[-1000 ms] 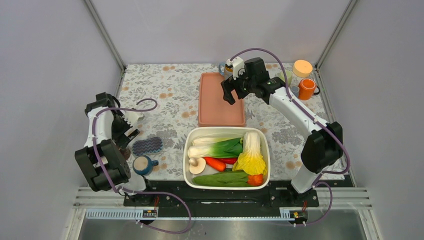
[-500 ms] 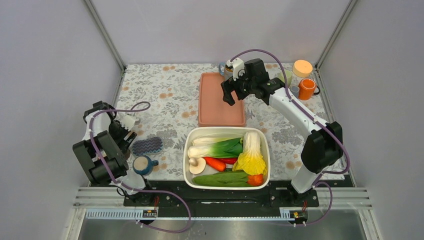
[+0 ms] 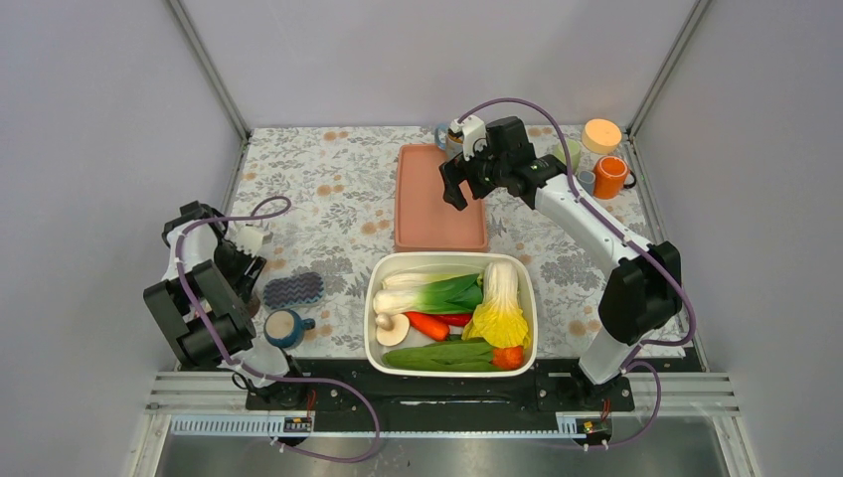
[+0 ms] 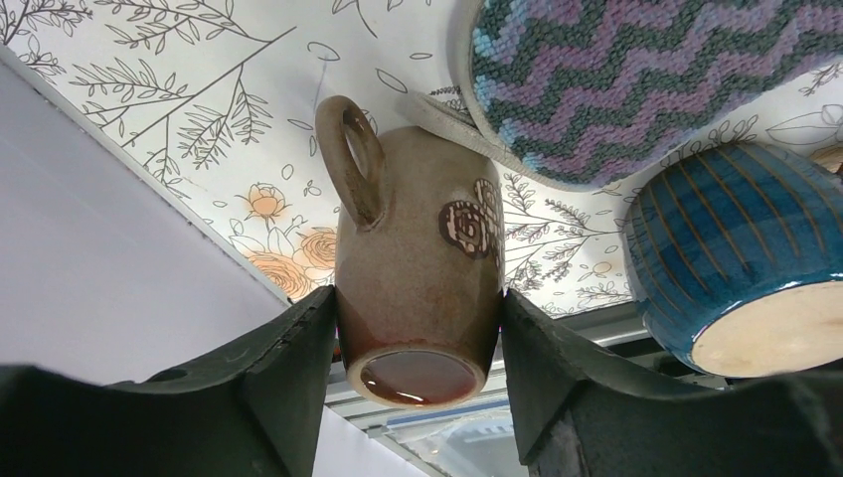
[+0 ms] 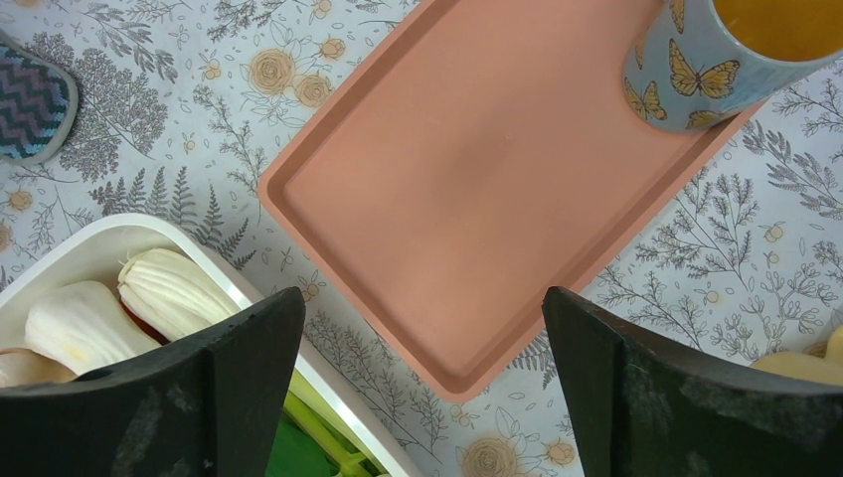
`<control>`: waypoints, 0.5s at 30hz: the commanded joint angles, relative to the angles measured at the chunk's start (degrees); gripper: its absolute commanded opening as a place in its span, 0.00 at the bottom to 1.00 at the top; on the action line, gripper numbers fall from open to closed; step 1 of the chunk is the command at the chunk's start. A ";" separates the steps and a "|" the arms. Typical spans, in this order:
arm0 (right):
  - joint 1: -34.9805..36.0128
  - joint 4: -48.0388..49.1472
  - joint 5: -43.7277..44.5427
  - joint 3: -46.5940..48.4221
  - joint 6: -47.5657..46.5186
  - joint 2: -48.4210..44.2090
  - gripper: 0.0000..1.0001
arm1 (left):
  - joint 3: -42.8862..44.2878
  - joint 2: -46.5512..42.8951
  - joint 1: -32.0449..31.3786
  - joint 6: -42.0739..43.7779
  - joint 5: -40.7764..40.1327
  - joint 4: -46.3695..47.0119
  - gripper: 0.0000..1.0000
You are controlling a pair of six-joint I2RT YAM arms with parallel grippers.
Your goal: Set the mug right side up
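A brown speckled mug [image 4: 418, 258] stands upside down on the floral cloth at the table's left edge, its glazed base facing my left wrist camera and its handle [image 4: 355, 159] pointing away to the left. My left gripper [image 4: 418, 368] is shut on the mug, one jaw pressed against each side near the base. From above, the left gripper [image 3: 249, 280] covers most of the mug. My right gripper [image 5: 422, 388] hangs open and empty over the pink tray [image 5: 477, 199] at the back of the table.
A knitted zigzag pad [image 4: 636, 79] and a blue striped mug [image 4: 736, 248] sit right beside the brown mug. The enclosure wall [image 4: 99, 248] is close on its other side. A white tub [image 3: 376, 288] holds vegetables. A butterfly mug [image 5: 716, 60] stands on the tray's far corner; an orange mug [image 3: 608, 177] stands far right.
My left arm drew back toward the near left corner and its jaws closed in from wide open onto the brown mug. The right arm stayed put.
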 commanded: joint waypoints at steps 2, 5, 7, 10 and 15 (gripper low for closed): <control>0.09 2.06 -1.27 0.12 1.54 -2.15 0.99 | 2.58 -0.07 0.22 -2.44 7.99 -0.82 0.00; 0.20 2.62 -2.15 -0.32 2.83 -2.46 0.99 | 4.91 1.15 -0.27 -4.81 12.59 -0.71 0.00; 0.50 3.81 -2.91 -1.29 3.79 -2.89 0.99 | 5.91 2.23 -0.83 -7.07 14.57 0.47 0.00; 1.15 6.17 -3.22 -3.37 5.05 -3.86 0.99 | 7.39 3.88 -2.14 -11.11 17.00 2.93 0.00; 2.81 10.97 -4.83 -6.62 9.79 -4.57 0.99 | 9.16 5.72 -4.91 -17.71 19.67 7.93 0.00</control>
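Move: The left hand already grips the upside-down brown mug by its sides near the base, with the mug's middle some 3 cm below the fingers. The potholder lies about 10 cm to the right and 2 cm farther out, 7 cm below, its near end against the mug. The blue mug is some 9 cm right and 6 cm back. From the empty right hand the brown mug is roughly 50 cm left, 20 cm back and 18 cm below. Keeping its pinch on the upside-down brown mug, the left hand carries it low across the table against the potholder's end, pushing that along. It speeds up from rest, about 6 cm forward and 3–4 cm right at almost the same height, the wrist tilting some 15 degrees so the fingers swing forward and right. The open right hand starts easing back, left and down by about 2 cm. ##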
